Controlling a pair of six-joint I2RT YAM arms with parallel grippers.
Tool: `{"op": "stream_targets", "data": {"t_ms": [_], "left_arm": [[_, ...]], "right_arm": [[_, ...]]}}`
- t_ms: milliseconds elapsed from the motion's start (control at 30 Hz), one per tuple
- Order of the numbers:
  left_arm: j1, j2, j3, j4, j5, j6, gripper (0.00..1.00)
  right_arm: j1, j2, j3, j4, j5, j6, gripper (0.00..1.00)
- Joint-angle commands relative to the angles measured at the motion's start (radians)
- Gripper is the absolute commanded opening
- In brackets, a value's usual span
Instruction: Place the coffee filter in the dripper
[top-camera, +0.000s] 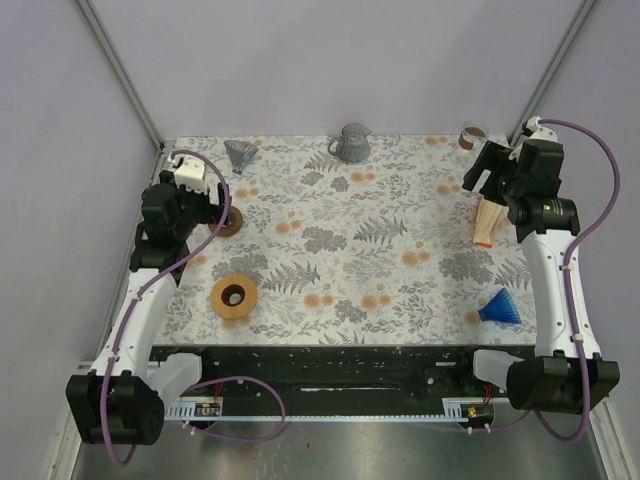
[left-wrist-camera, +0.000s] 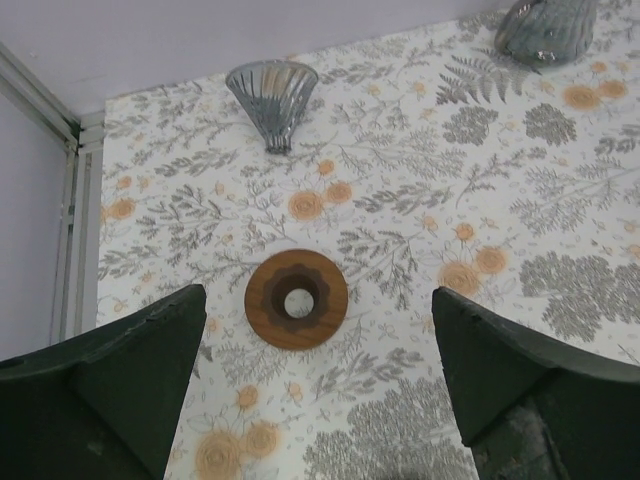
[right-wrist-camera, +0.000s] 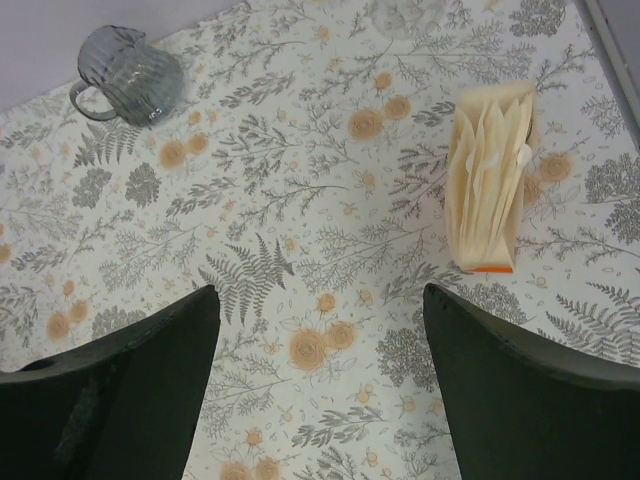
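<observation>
A stack of beige paper coffee filters (top-camera: 488, 222) lies on the floral table at the right, fanned out (right-wrist-camera: 490, 180). My right gripper (top-camera: 490, 175) hovers just behind it, open (right-wrist-camera: 315, 370), with only tablecloth between the fingers; the stack lies up and to the right of them. A clear ribbed glass dripper (top-camera: 240, 155) lies on its side at the back left (left-wrist-camera: 272, 100). A blue cone dripper (top-camera: 500, 308) lies at the front right. My left gripper (top-camera: 215, 212) is open (left-wrist-camera: 315, 380) above the table, empty.
A wooden ring (left-wrist-camera: 297, 298) lies just ahead of the left fingers, and a second one (top-camera: 235, 296) sits nearer the front. A grey glass pitcher (top-camera: 350, 143) stands at the back centre (right-wrist-camera: 130, 75). A clear glass vessel with a brown band (top-camera: 471, 135) is at the back right.
</observation>
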Motion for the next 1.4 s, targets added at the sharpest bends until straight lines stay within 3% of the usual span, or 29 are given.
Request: {"op": "stream_targets", "data": {"t_ms": [0, 300, 500, 600, 767, 833, 933, 1000, 1167, 1367], "left_arm": [[0.005, -0.006, 0.138, -0.259, 0.051, -0.002, 0.99], [0.005, 0.071, 0.274, -0.357, 0.025, -0.081, 0.98], [0.007, 0.124, 0.336, -0.397, -0.029, -0.065, 0.98], [0.008, 0.153, 0.378, -0.434, -0.043, -0.046, 0.98], [0.011, 0.196, 0.436, -0.492, -0.034, -0.014, 0.98], [0.011, 0.216, 0.455, -0.521, -0.027, -0.011, 0.98], [0.011, 0.244, 0.479, -0.543, -0.029, -0.011, 0.98], [0.011, 0.258, 0.49, -0.549, -0.032, -0.012, 0.98], [0.033, 0.287, 0.51, -0.56, -0.024, -0.023, 0.98], [0.043, 0.282, 0.524, -0.57, -0.032, -0.022, 0.98]], "right_arm": [[0.002, 0.01, 0.075, -0.074, 0.008, -0.02, 0.9], [0.002, 0.275, 0.336, -0.088, -0.005, -0.033, 0.89], [-0.01, 0.575, 0.581, -0.035, 0.12, -0.079, 0.9], [-0.036, 0.802, 0.815, -0.084, 0.137, -0.08, 0.89], [-0.094, 1.245, 1.447, -0.303, 0.118, -0.068, 0.82], [-0.12, 1.34, 1.573, -0.305, 0.106, -0.054, 0.78], [-0.162, 1.308, 1.394, -0.162, 0.065, -0.036, 0.75], [-0.174, 1.265, 1.251, -0.027, -0.051, -0.071, 0.73], [-0.175, 1.346, 1.356, -0.021, -0.132, -0.122, 0.72], [-0.177, 1.386, 1.342, 0.015, -0.158, -0.082, 0.67]]}}
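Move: For the right hand, the clear glass with the brown band stands about 36 cm ahead, 13 cm to its right and 25 cm below. The stack of coffee filters lies nearer, some 9 cm ahead, 12 cm to the right and 28 cm below; the grey jug stands about 33 cm ahead, 23 cm to the left and 24 cm below. From the left hand, that glass lies roughly 36 cm ahead, 67 cm to the right and 20 cm below. The empty right hand reaches forward about 28 cm, passing high to the left of the coffee filters, then late in the reach sinks some 15 cm and swings about 14 cm right to come up short of the banded glass, its fingers narrowing by about a fifth of their range without seeming to touch it. The left hand stays nearly in place with fingers wide open and tips its fingertips down by a little over 20 degrees. ##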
